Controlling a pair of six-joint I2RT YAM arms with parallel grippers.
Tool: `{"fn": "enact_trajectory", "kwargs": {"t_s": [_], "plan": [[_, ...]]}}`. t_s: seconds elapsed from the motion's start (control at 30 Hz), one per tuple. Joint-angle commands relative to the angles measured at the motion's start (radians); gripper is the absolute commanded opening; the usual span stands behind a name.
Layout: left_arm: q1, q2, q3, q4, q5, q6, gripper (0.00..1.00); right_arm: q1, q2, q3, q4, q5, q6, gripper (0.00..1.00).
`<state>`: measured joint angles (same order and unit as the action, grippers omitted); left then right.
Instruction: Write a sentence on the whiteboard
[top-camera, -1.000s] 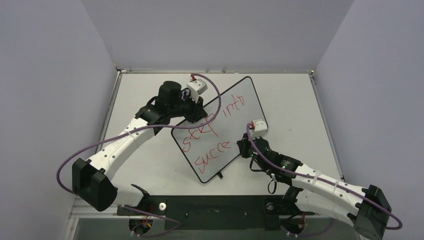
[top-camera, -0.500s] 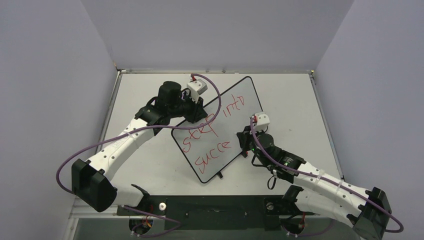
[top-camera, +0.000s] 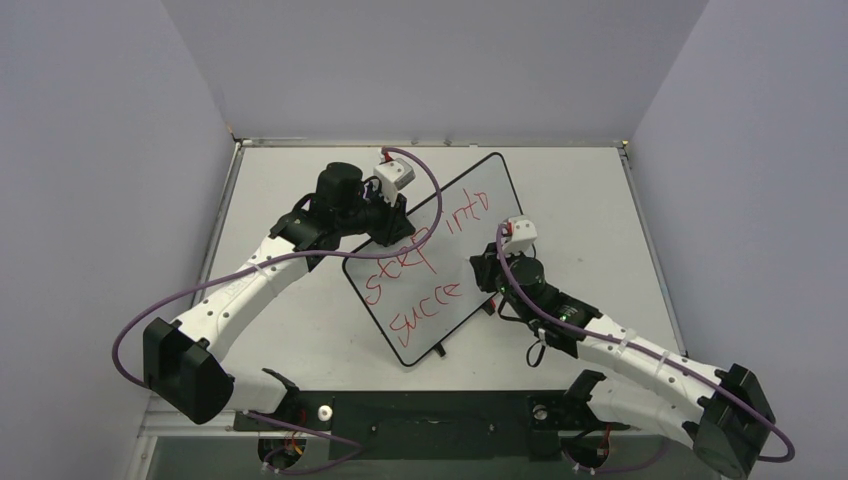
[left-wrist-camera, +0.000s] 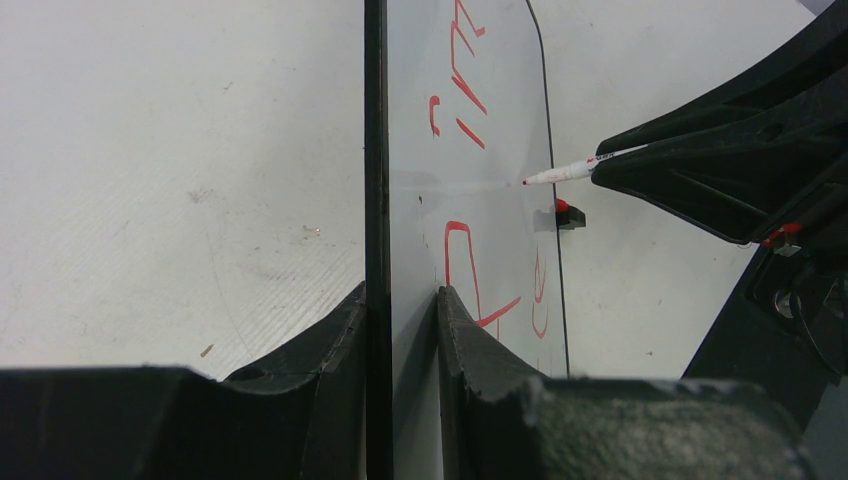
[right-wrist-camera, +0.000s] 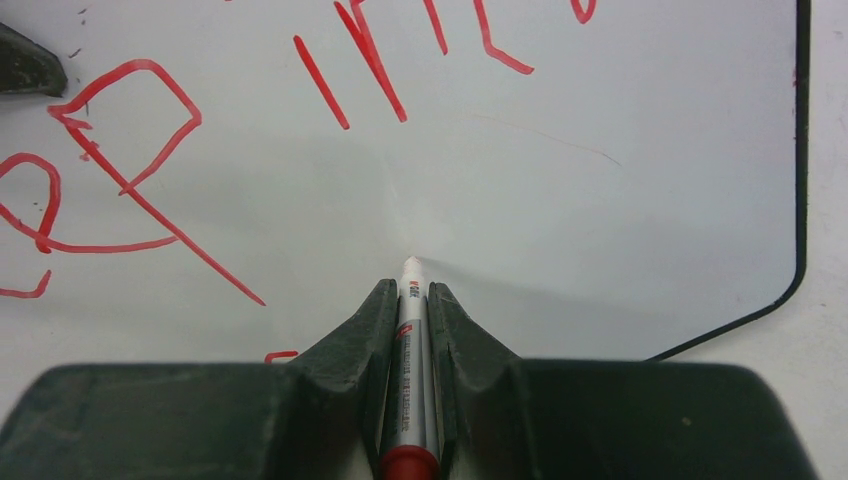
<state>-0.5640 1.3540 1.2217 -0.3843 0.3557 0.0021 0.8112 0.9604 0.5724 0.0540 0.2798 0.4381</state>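
The whiteboard (top-camera: 455, 255) lies tilted across the table, with the red sentence (top-camera: 420, 275) reading "step into" over "succe". My left gripper (top-camera: 385, 225) is shut on the board's upper left edge; in the left wrist view its fingers (left-wrist-camera: 400, 295) pinch the black frame (left-wrist-camera: 375, 150). My right gripper (top-camera: 485, 275) is shut on a silver marker (right-wrist-camera: 411, 310) with a red end. The marker's tip (left-wrist-camera: 540, 178) points at bare board to the right of "succe"; I cannot tell whether it touches. The lettering (right-wrist-camera: 130, 150) lies left of the tip.
Grey tabletop (top-camera: 290, 200) surrounds the board, closed in by walls at the left, back and right. A small black foot (left-wrist-camera: 567, 215) sticks out of the board's near edge. Purple cables loop off both arms.
My right gripper has moved up a little with the marker, still over the board near its right edge. The left gripper and the board have not moved.
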Motion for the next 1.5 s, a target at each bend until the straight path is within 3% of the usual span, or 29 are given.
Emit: {"fn": "enact_trajectory", "kwargs": {"t_s": [0.0, 0.37, 0.7, 1.47], "plan": [[-0.005, -0.027, -0.001, 0.09, -0.034, 0.069, 0.0, -0.004, 0.016, -0.01, 0.09, -0.04, 0.018, 0.0], [-0.005, -0.022, 0.001, 0.09, -0.034, 0.07, 0.0, -0.003, 0.041, -0.071, 0.117, -0.07, 0.047, 0.0], [-0.005, -0.021, 0.001, 0.088, -0.033, 0.068, 0.0, -0.004, -0.036, -0.149, 0.088, -0.068, 0.076, 0.0], [-0.005, -0.019, 0.0, 0.088, -0.037, 0.07, 0.0, -0.005, -0.063, -0.191, 0.017, 0.042, 0.089, 0.0]]}}
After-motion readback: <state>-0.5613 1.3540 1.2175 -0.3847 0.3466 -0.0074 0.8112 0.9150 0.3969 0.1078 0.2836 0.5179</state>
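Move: The right hand already holds the marker; the bare patch of whiteboard for its next stroke lies about 4 cm ahead, 4 cm left and 2 cm below. From that hand, the last "e" of "succe" is level in reach, 5 cm left and 7 cm lower, while "into" stands 9 cm ahead, 4 cm left and 7 cm up. From the left hand, gripping the board's upper edge, the patch is roughly 12 cm right, 1 cm ahead and 9 cm lower. Leftward by about 1 cm at first, the right hand brings the marker tip onto the bare board, then draws it down the slope for some 5 cm, going back and right as well, with the last bit bending more to the right. The marker stays gripped, tipping slightly downward by the end; the left hand keeps the board's edge pinched and practically still. ##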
